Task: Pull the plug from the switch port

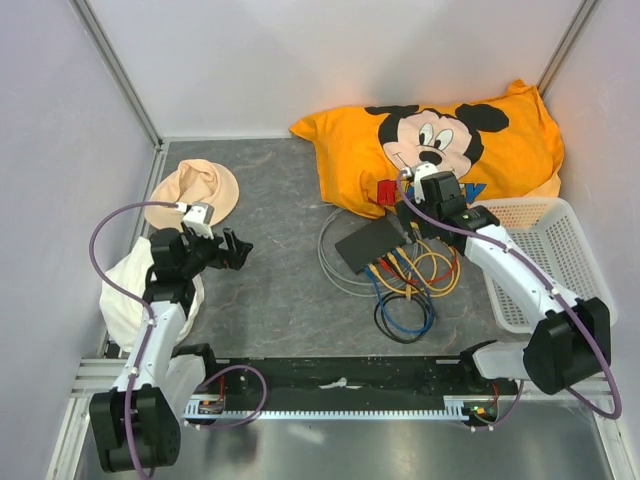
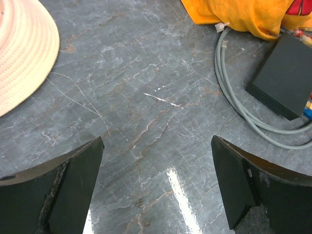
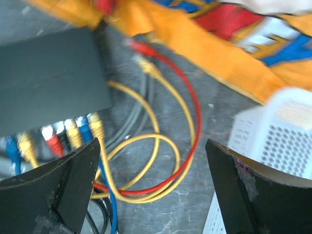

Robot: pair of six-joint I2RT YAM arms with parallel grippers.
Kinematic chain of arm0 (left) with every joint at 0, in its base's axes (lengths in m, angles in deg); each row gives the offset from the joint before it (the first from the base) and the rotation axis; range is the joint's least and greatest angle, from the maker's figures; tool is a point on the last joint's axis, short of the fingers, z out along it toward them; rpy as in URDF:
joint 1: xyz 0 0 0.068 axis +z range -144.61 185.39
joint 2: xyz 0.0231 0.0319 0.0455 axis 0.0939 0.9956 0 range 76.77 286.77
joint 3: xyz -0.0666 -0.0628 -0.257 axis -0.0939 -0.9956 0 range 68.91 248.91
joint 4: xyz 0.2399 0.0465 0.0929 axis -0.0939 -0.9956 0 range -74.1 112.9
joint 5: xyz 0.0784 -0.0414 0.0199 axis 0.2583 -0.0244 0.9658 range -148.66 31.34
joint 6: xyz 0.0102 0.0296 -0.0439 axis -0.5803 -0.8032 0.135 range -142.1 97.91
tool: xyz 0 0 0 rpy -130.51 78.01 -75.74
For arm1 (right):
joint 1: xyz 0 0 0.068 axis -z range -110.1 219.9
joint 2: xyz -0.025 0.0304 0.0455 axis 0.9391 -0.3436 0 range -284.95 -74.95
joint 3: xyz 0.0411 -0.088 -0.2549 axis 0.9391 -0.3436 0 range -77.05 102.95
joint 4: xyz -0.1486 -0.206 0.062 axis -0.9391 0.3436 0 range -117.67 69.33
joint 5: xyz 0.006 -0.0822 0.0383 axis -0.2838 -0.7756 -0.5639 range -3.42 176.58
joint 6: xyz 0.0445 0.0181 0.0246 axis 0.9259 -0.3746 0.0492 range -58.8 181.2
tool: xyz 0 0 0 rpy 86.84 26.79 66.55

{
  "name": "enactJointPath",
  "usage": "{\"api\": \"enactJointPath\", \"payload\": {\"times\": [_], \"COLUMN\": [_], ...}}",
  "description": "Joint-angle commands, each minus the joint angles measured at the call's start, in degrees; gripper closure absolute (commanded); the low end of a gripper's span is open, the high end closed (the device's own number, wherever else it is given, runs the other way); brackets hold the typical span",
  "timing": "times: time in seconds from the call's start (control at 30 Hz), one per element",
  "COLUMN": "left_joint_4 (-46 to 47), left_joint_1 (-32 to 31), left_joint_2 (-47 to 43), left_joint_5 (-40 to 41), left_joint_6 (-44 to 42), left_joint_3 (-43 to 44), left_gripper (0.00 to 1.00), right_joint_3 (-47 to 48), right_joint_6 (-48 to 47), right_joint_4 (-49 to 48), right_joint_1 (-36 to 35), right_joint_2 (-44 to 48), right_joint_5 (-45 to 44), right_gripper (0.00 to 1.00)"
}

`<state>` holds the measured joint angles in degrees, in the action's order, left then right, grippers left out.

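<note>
The dark grey switch (image 1: pixel 372 243) lies flat mid-table, with a row of coloured plugs (image 1: pixel 392 268) in its near side. In the right wrist view the switch (image 3: pixel 48 83) fills the upper left, and yellow (image 3: pixel 95 124), blue (image 3: pixel 83 127) and red (image 3: pixel 52 139) plugs sit in its ports. My right gripper (image 3: pixel 152 144) hovers open just right of the end plug, above loops of yellow and red cable, touching nothing. My left gripper (image 1: pixel 235 250) is open far to the left over bare table. In its own view the left gripper (image 2: pixel 157 140) sees the switch (image 2: pixel 287 78) at the far right.
An orange Mickey pillow (image 1: pixel 440 140) lies behind the switch. A white mesh basket (image 1: pixel 545 255) stands to its right. Coils of grey (image 1: pixel 335 265), yellow and blue cable (image 1: pixel 405 310) spread around and in front of it. A peach hat (image 1: pixel 195 190) and a white cloth (image 1: pixel 130 285) lie at the left.
</note>
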<state>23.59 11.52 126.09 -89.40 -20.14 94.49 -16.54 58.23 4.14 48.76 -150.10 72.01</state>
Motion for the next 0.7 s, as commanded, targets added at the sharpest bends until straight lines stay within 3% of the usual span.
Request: {"api": "enactJointPath", "payload": {"times": [0.0, 0.07, 0.13, 0.23, 0.27, 0.37, 0.57, 0.67], "left_joint_4": [1.3, -0.3, -1.7, -1.9, -1.9, -3.1, -1.7, -1.0], "left_joint_1": [-0.7, -1.5, -2.6, -2.7, -2.8, -2.4, -2.4, -2.4], "left_joint_2": [2.1, 3.0, 3.3, 2.1, 1.7, 0.6, 1.8, 2.1], "left_joint_5": [-3.6, -3.6, -3.6, -3.4, -3.4, -2.7, -4.3, -5.4], "left_joint_6": [2.5, 1.7, 0.4, -0.3, -0.8, -1.9, -4.1, -2.6], "left_joint_3": [1.6, 2.8, 3.0, 2.5, 2.4, 3.4, 2.5, 2.0], "left_gripper": [0.01, 0.01, 0.01, 0.01, 0.01, 0.01, 0.01, 0.01], "right_joint_3": [3.0, 4.5, 5.9, 6.4, 6.0, 5.5, 8.4, 9.3], "right_joint_6": [-9.6, -13.3, -15.9, -19.5, -20.3, -21.2, -23.8, -24.4], "right_joint_4": [2.5, 5.5, 7.2, 10.0, 10.1, 9.0, 9.4, 7.9], "right_joint_1": [0.0, 0.0, -0.1, 0.0, 0.0, -0.1, 0.0, -0.1], "right_joint_2": [-3.1, -5.4, -7.5, -10.1, -10.1, -11.0, -19.9, -23.0], "right_joint_5": [12.6, 14.1, 10.1, 6.5, 6.6, 4.7, -1.7, 0.1], "right_gripper": [0.02, 0.07, 0.12, 0.3, 0.54, 1.0, 1.0, 1.0]}}
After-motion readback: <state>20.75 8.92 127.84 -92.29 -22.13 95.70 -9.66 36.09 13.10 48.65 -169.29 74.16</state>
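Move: The plugs sit in the side of the black switch. The nearest, the yellow one at the row's right end, lies about 5 cm to the left of my right hand, 1 cm back and some 10 cm below. The switch's middle is level ahead and roughly 13 cm left, the loose yellow plug about 7 cm ahead and 1 cm left, and the white basket 24 cm right and 2 cm back. From my left hand the yellow plug is some 32 cm right and 2 cm ahead. I lower my right hand about 8 cm to plug height beside the switch's right end, swinging 2 cm left first and then nearly 3 cm back right. On the way I shut the wide-open fingers on nothing, tip them some 20 degrees further down, turn counter-clockwise about as much and roll the left side down. My empty left hand drifts 2 cm right, with a small dip and recovery. ##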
